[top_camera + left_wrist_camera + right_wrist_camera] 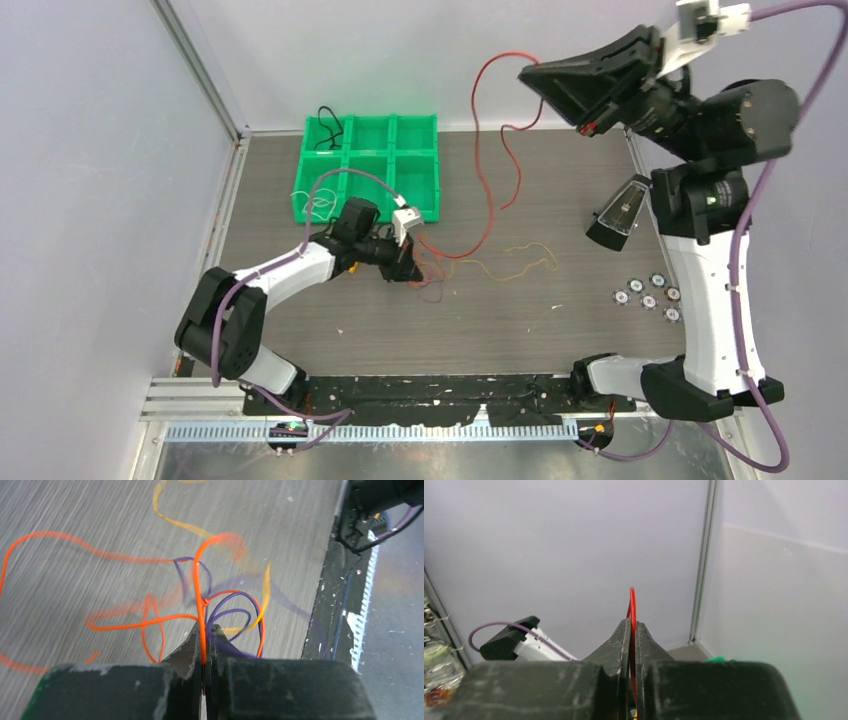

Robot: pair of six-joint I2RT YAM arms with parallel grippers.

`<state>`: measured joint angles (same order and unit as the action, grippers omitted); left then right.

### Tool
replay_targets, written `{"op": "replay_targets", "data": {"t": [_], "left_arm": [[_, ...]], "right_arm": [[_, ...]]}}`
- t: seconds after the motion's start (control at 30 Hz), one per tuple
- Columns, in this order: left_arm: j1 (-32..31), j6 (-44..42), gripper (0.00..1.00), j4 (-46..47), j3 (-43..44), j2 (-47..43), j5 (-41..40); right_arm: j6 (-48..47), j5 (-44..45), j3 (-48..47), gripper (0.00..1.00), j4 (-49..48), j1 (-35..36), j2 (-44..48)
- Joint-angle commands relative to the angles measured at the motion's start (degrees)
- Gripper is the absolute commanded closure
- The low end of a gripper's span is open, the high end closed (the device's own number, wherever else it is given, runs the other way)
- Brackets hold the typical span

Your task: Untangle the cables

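Note:
A tangle of thin cables lies mid-table. My left gripper is down at the tangle's left edge. In the left wrist view its jaws are shut on an orange cable, with purple loops knotted beside it and a yellow cable beyond. My right gripper is raised high at the back right. It is shut on a red cable. This red cable hangs in a long curve down to the tangle. A yellow-orange strand trails right of the tangle.
A green compartment tray stands at the back left, with a black cable and a white cable in its left compartments. Several small round pieces lie at the right, near the right arm's base. Walls close in the left and back.

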<state>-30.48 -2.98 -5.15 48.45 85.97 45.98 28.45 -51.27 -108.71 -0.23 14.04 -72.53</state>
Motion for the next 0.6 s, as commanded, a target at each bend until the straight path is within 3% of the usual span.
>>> {"op": "replay_targets", "data": {"t": [0.0,0.17,0.23,0.33,0.57], "left_arm": [[3.8,0.2,1.00,-6.3,-0.7,-0.5,-2.9],[4.7,-0.5,0.97,-8.9,-1.6,-1.6,-2.6],[4.9,-2.0,0.52,-10.1,-1.2,-5.3,-2.3],[6.4,-2.7,0.03,-10.6,-1.5,-14.4,-0.6],[9.3,-21.5,0.00,-25.6,5.5,-31.4,1.5]], "right_arm": [[3.2,4.8,-7.6,0.95,-5.4,-2.1,-0.6],[3.8,5.3,-10.7,0.95,-5.0,-3.6,-1.9],[3.6,4.5,-8.1,0.95,-5.0,-3.6,-1.4],[1.4,3.5,-2.0,0.95,-4.0,-3.6,-0.2],[0.3,-0.2,9.3,0.95,-5.6,-3.5,0.7]]}}
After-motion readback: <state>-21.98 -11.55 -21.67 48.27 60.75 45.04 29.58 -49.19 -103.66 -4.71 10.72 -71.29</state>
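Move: The left hand, low over the table, already holds the orange and purple tangle; its middle lies about 3 cm to the hand's right, 1 cm ahead and 3 cm below. The yellow cable stretches away with its middle some 17 cm right and 3 cm ahead; the yellow triangle is 14 cm left, 7 cm ahead. From the raised right hand, holding the red cable, the tangle is roughly 11 cm left, 2 cm ahead, 55 cm below. The left hand draws the pinched tangle about 4 cm to the left while lowering it a couple of centimetres to the table, then opens wide, lets go and rises some 12 cm, still drifting left away from the cables, its fingers tipping up about 20 degrees. The right hand keeps its grip on the red cable, lifting it another 6 cm and slightly back and right away from the tangle, then sinks about 7 cm and eases some 5 cm forward. ##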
